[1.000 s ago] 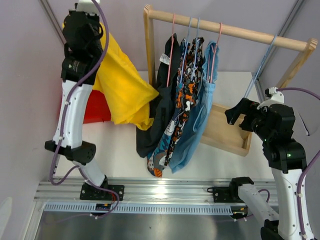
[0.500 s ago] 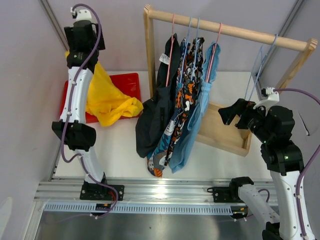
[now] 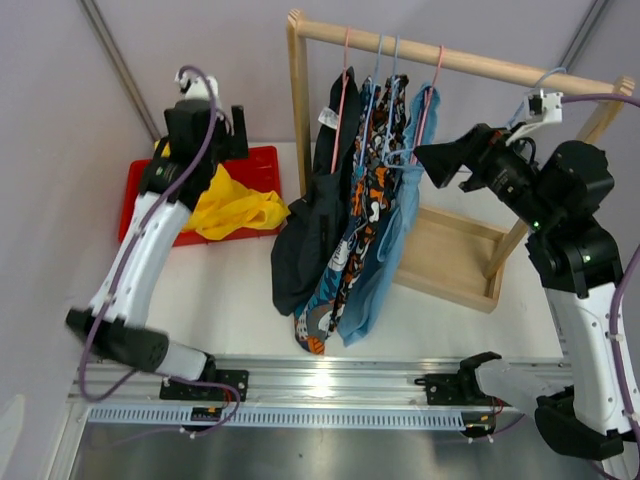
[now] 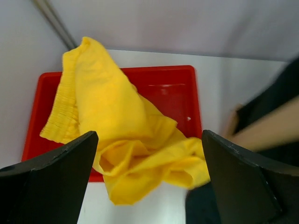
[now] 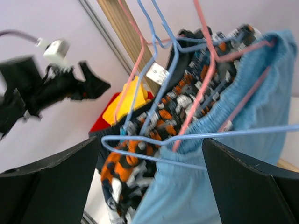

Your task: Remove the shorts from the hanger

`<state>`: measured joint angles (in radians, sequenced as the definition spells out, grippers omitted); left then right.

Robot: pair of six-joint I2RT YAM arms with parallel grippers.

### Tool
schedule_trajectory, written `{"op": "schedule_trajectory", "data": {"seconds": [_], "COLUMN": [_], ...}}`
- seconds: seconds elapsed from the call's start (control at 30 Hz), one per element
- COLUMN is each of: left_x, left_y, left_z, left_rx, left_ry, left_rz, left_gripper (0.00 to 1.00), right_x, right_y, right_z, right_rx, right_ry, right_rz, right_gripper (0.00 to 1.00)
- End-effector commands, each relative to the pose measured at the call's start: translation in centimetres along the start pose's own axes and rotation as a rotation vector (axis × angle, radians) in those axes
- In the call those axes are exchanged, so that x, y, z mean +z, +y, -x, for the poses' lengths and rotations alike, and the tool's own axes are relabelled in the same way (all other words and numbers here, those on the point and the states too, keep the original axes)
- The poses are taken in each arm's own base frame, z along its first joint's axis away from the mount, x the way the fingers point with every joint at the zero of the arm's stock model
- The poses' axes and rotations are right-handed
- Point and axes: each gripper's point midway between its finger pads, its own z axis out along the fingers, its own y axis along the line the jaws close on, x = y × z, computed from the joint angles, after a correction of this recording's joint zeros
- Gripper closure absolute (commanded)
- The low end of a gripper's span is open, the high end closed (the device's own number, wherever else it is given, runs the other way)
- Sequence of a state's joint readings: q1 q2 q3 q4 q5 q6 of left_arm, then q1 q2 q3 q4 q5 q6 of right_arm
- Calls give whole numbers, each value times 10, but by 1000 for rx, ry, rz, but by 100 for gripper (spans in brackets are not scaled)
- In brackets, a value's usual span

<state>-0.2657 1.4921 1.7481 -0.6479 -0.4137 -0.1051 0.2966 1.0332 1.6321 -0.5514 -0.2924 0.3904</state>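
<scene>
Yellow shorts (image 3: 238,208) (image 4: 117,116) lie crumpled in a red tray (image 3: 262,156) (image 4: 173,88), spilling over its front rim. My left gripper (image 3: 222,135) (image 4: 148,154) hovers open above them, holding nothing. On the wooden rail (image 3: 480,62) hang black shorts (image 3: 305,240), patterned shorts (image 3: 365,200) (image 5: 187,107) and plain blue shorts (image 3: 392,255) (image 5: 261,93), each on a wire hanger. My right gripper (image 3: 428,157) (image 5: 152,154) is open just right of the blue shorts. An empty blue hanger (image 5: 187,140) crosses between its fingers, ungripped.
The rack's wooden post (image 3: 298,100) stands between the tray and the hanging shorts. Its base box (image 3: 450,262) lies on the white table under the right arm. Grey walls close in on the left and back.
My left gripper opened and let the yellow shorts drop into the red tray, and that arm came down. My right arm rose and moved left up to the blue shorts.
</scene>
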Motion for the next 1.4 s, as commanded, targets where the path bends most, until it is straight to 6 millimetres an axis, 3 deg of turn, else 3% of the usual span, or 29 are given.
{"op": "schedule_trajectory", "data": {"seconds": [0.0, 0.03, 0.07, 0.1, 0.13, 0.2, 0.23, 0.27, 0.3, 0.33, 0.43, 0.47, 0.57, 0.63, 0.7, 0.73, 0.77, 0.87, 0.9, 0.93, 1.0, 1.03, 1.1, 1.13, 1.23, 1.27, 1.37], "left_x": [-51, -74, -69, -78, -81, -102, -104, -116, -113, -115, -119, -120, -122, -121, -122, -121, -123, -127, -127, -129, -131, -132, -132, -133, -138, -139, -138], "left_y": [2, 7, 4, 0, -2, -4, -5, -3, -6, -6, -4, -5, -9, -11, -13, -13, -15, -18, -17, -16, -14, -13, -12, -12, -15, -16, -20], "left_z": [10, 15, -16, -18, -36, -44, -57, -53, -71, -72, -85, -87, -99, -110, -115, -126, -129, -145, -151, -153, -164, -166, -177, -178, -176, -176, -177], "left_rx": [-71, -91, -74, -95, -92, -125, -122, -137, -129, -129, -114, -111, -107, -106, -113, -110, -119, -132, -132, -132, -131, -131, -131, -136, -133, -130, -122], "left_ry": [-103, -143, -88, -102, -82, -119, -106, -140, -110, -110, -71, -64, -52, -44, -44, -28, -25, -6, 2, -1, 3, 2, 6, 2, -9, -9, -2], "left_rz": [-93, -121, -134, -166, -183, -250, -266, -285, -298, -304, -308, -315, -347, -360, -373, -378, -392, -414, -415, -417, -416, -416, -414, -419, -435, -438, -448], "left_gripper": [1, 1, 1, 1, 1, 1, 1, 1, 1, 1, 1, 1, 1, 1, 1, 1, 1, 1, 1, 1, 1, 1, 1, 1, 1, 1, 1], "right_x": [10, 9, 9, 9, 4, 2, 0, -3, -5, -9, -35, -52, -78, -97, -113, -117, -128, -130, -127, -108, -94, -67, -46, -20, 12, 34, 62], "right_y": [8, 8, 5, 5, 8, 8, 6, 6, 3, 0, -14, -12, -14, 1, 28, 47, 64, 97, 103, 108, 117, 116, 117, 111, 106, 96, 86], "right_z": [19, 20, 16, 14, 18, 16, 12, 10, 5, 2, -19, -19, -31, -28, -8, 0, 18, 52, 60, 65, 79, 80, 88, 89, 95, 88, 81], "right_rx": [-13, -10, -3, 4, 5, 20, 27, 31, 37, 43, 55, 54, 53, 43, 10, -1, -16, -16, -13, -9, 4, 11, 11, 15, 8, 18, 19], "right_ry": [-35, -41, -35, -40, -64, -58, -41, -36, -22, -22, 7, -12, 19, 14, -35, -45, -92, -162, -174, -163, -172, -156, -167, -161, -177, -153, -149], "right_rz": [-24, -40, -55, -54, -46, -52, -67, -71, -83, -102, -169, -172, -199, -137, -30, 64, 121, 252, 275, 308, 354, 367, 385, 380, 368, 347, 318], "right_gripper": [1, 1, 1, 1, 1, 0, 0, 1, 1, 1, 1, 1, 1, 0, 1, 1, 1, 1, 1, 1, 1, 1, 1, 1, 1, 1, 1]}}
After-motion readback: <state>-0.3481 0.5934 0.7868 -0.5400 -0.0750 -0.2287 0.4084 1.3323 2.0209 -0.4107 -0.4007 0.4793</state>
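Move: The right hand, empty and open, has the blue denim shorts on their pink hanger about 7 cm ahead and 4 cm left, their middle some 12 cm below it. The flowered shorts hang about 9 cm ahead and 9 left, the dark shorts 11 ahead and 16 left, equally low. From the left hand the denim shorts are roughly 11 cm back and 28 right, level with it; the dropped yellow shorts lie 12 ahead, 6 left and 30 below. The open right fingers come free of the empty blue hanger: the hand backs off about 15 cm, dipping a little, then sweeps up and forward again, ending near the bar, in front of the hung hangers, some 10 cm higher and 6 farther left. Meanwhile the open left hand withdraws from the tray, about 19 cm back and 12 down, turning some 20 degrees clockwise. ##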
